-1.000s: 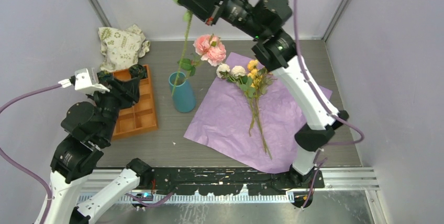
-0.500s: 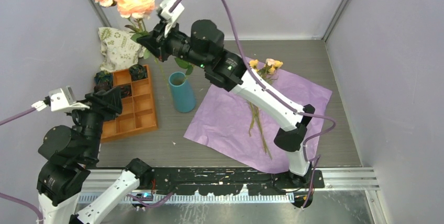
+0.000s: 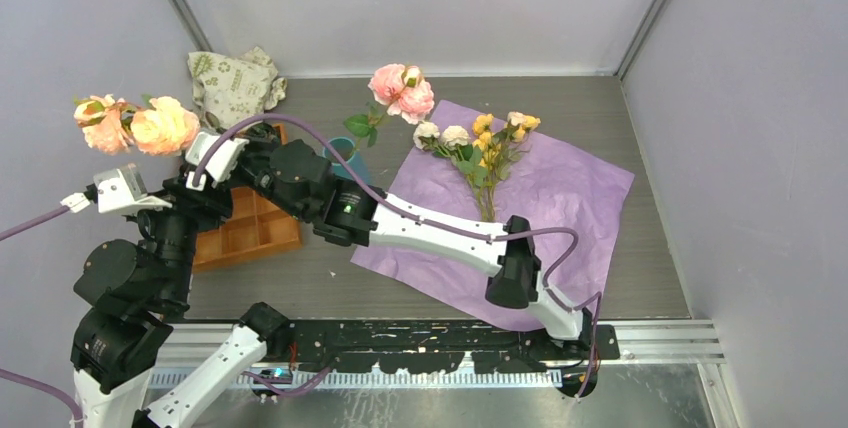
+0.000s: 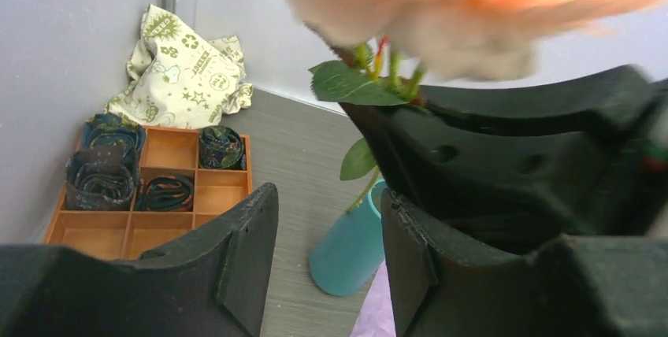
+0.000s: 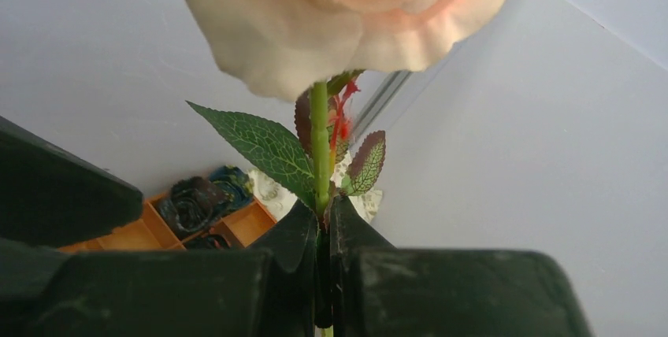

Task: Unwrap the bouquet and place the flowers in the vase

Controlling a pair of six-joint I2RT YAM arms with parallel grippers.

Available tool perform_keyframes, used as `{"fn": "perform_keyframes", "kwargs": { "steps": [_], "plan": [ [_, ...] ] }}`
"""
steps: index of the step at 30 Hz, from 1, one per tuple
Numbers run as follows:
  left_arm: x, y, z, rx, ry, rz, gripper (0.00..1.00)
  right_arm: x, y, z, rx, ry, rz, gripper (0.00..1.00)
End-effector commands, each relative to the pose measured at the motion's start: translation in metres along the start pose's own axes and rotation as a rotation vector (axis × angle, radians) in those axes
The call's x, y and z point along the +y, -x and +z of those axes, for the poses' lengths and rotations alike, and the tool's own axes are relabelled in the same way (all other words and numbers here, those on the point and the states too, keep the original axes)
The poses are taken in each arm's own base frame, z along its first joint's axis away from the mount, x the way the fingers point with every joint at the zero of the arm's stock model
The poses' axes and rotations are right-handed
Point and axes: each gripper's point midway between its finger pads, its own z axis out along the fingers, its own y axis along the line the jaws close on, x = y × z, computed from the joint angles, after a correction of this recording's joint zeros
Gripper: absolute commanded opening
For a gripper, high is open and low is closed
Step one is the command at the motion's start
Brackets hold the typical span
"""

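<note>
My right gripper [image 5: 323,231] is shut on the green stem of a peach rose stem [image 3: 140,126], held high over the left side above my left arm. The bloom [image 5: 339,6] fills the top of the right wrist view. The teal vase [image 4: 350,246] stands upright beside the purple paper [image 3: 570,188], mostly hidden under my right arm in the top view. A leafy stem rises from it toward the pink roses [image 3: 400,91]. Cream and yellow flowers [image 3: 480,143] lie on the paper. My left gripper [image 4: 327,262] is open and holds nothing, just under the right gripper's body.
An orange tray [image 3: 245,233] with dark rolled bundles sits left of the vase. A cream printed cloth bag [image 3: 232,83] lies in the back left corner. My right arm [image 3: 430,233] stretches high across the table from the right base to the left.
The right arm has swung the peach roses down and to the left, from high at the back to above my left arm. The left arm has held still for the last half second.
</note>
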Motion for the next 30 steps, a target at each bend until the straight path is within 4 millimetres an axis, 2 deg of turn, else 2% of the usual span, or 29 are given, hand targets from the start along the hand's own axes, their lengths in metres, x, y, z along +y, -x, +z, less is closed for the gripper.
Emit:
{"fn": "perform_keyframes", "kwargs": {
  "steps": [1,8,16,23,30],
  "plan": [
    [-0.004,0.009,0.001,-0.024,-0.01,-0.009,0.52,-0.072,0.04,-0.007,-0.086,-0.198,-0.036,0.01],
    [-0.005,0.015,-0.003,-0.034,-0.02,-0.033,0.52,-0.091,0.075,-0.023,-0.137,-0.199,0.022,0.01],
    [-0.001,0.018,-0.006,-0.044,-0.014,-0.043,0.52,-0.116,0.099,-0.05,-0.183,-0.229,0.082,0.01],
    [0.002,0.018,-0.008,-0.044,-0.005,-0.044,0.52,-0.122,0.106,-0.066,-0.187,-0.213,0.144,0.01],
    [0.002,0.016,-0.009,-0.038,-0.003,-0.045,0.52,-0.122,0.104,-0.071,-0.182,-0.213,0.185,0.01]
  ]
}}
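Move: The right hand holds the peach roses by the stem, close beside the left gripper. The vase they are meant for stands about 6 cm ahead of the right hand, 13 cm to its right and 35 cm below. The pink roses above the vase are some 12 cm ahead, 24 cm right and 8 cm lower; the wooden box lies 7 cm ahead, 10 cm left and 44 cm down. From the left hand the vase is about 11 cm ahead, 16 cm right and 31 cm below. Keeping its pinch on the peach roses' stem, the right hand first eases forward about 2 cm with a slight dip. It then climbs some 10 cm while swinging about 10 cm right, clear of the left gripper and more nearly over the vase, drawing back the little it had gone forward; its left-pointing fingertips tip up some 15 degrees. ##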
